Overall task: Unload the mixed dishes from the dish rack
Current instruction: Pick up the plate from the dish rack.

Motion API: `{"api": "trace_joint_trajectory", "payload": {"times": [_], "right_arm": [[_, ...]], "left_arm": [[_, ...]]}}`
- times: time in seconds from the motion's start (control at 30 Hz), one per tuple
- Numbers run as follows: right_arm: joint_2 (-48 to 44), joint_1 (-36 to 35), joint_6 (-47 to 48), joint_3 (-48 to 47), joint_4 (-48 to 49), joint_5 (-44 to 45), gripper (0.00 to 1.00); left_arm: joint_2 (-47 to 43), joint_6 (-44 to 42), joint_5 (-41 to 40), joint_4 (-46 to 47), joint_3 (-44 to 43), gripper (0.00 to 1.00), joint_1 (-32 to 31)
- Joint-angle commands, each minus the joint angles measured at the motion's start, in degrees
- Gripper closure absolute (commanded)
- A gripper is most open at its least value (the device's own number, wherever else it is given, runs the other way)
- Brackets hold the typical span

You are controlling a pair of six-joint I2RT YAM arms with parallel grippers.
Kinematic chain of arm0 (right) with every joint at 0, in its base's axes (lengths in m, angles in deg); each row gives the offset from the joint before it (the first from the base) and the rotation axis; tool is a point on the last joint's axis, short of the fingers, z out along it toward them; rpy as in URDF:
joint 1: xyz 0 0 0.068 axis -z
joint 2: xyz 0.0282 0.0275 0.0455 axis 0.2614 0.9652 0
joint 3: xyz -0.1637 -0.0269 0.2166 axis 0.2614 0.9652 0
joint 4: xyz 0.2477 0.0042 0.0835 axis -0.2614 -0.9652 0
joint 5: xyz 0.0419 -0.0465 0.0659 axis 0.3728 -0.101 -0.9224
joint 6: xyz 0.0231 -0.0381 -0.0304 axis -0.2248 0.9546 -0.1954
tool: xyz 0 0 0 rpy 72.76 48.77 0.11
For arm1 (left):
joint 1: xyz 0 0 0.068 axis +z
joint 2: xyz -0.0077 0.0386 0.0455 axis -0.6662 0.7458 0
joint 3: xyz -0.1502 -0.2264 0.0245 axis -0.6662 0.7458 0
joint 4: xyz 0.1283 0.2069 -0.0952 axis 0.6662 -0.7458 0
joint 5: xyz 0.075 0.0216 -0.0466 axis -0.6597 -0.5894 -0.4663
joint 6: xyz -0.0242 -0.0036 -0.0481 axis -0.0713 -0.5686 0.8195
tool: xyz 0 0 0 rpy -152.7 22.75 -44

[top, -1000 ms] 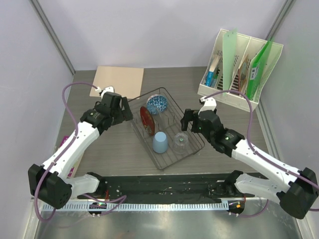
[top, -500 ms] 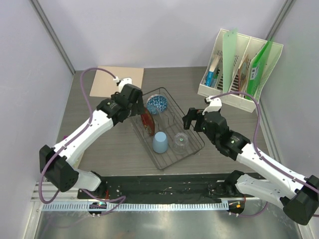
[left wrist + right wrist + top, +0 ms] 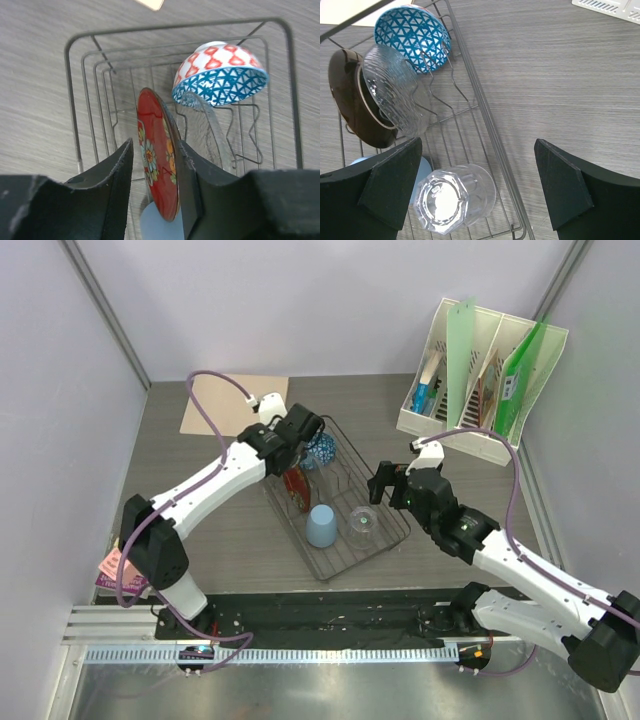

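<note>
The dish rack [image 3: 365, 558] sits mid-table. A dark red flowered plate [image 3: 155, 165] stands on edge in it. My left gripper [image 3: 155, 144] straddles that plate from above, jaws narrowed; the right finger touches the plate's back and a thin gap shows at the left finger. The blue-and-white bowl [image 3: 220, 75] leans at the rack's far end. A light blue cup [image 3: 321, 526] and a clear glass tumbler [image 3: 452, 197] stand upside down at the near end. My right gripper [image 3: 477, 150] hovers open over the rack's right rim [image 3: 485, 120], beside the tumbler, holding nothing.
A clear ribbed glass dish [image 3: 395, 90] leans against the plate's back inside the rack. A white file holder [image 3: 485, 380] stands at the back right. A tan board [image 3: 235, 405] lies at the back left. A pink item [image 3: 112, 568] lies by the left arm's base.
My left arm swung right and forward from the rack's left side to over the red plate, and its jaws narrowed around it. The right gripper barely shifted.
</note>
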Motion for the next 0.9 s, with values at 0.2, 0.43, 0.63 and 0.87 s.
{"api": "trace_joint_trajectory", "payload": {"times": [0.2,0.43,0.63,0.87], "right_arm": [[-2.5,-0.1,-1.0,1.9,2.0,1.4,0.0],[-2.4,-0.1,-1.2,2.0,1.6,1.0,0.0],[-2.5,-0.1,-1.1,2.3,1.4,1.6,0.0],[-1.6,-0.1,-1.1,2.2,1.3,1.4,0.0]], "left_arm": [[1.7,11.2,-2.8,0.4,0.3,0.61,-2.6],[4.7,11.5,-1.3,1.7,1.1,0.74,-2.6],[5.6,12.3,-0.2,3.0,3.9,0.85,-2.6],[6.4,11.9,-0.2,3.1,4.2,0.93,-2.6]]}}
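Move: The plate stands on edge in the rack beneath the left fingers, its middle about 3 cm back, 2 cm right and 10 cm below. The clear dish is some 4 cm to the plate's right. The patterned bowl is about 8 cm farther out than the plate and 4 cm right; the blue cup sits 8 cm nearer the base and 5 cm right. From the right hand, the plate lies roughly 20 cm left, 1 cm ahead and 9 cm down. The left hand sinks about 5 cm and shifts some 3 cm right, narrowing its fingers around the plate's upper rim. ##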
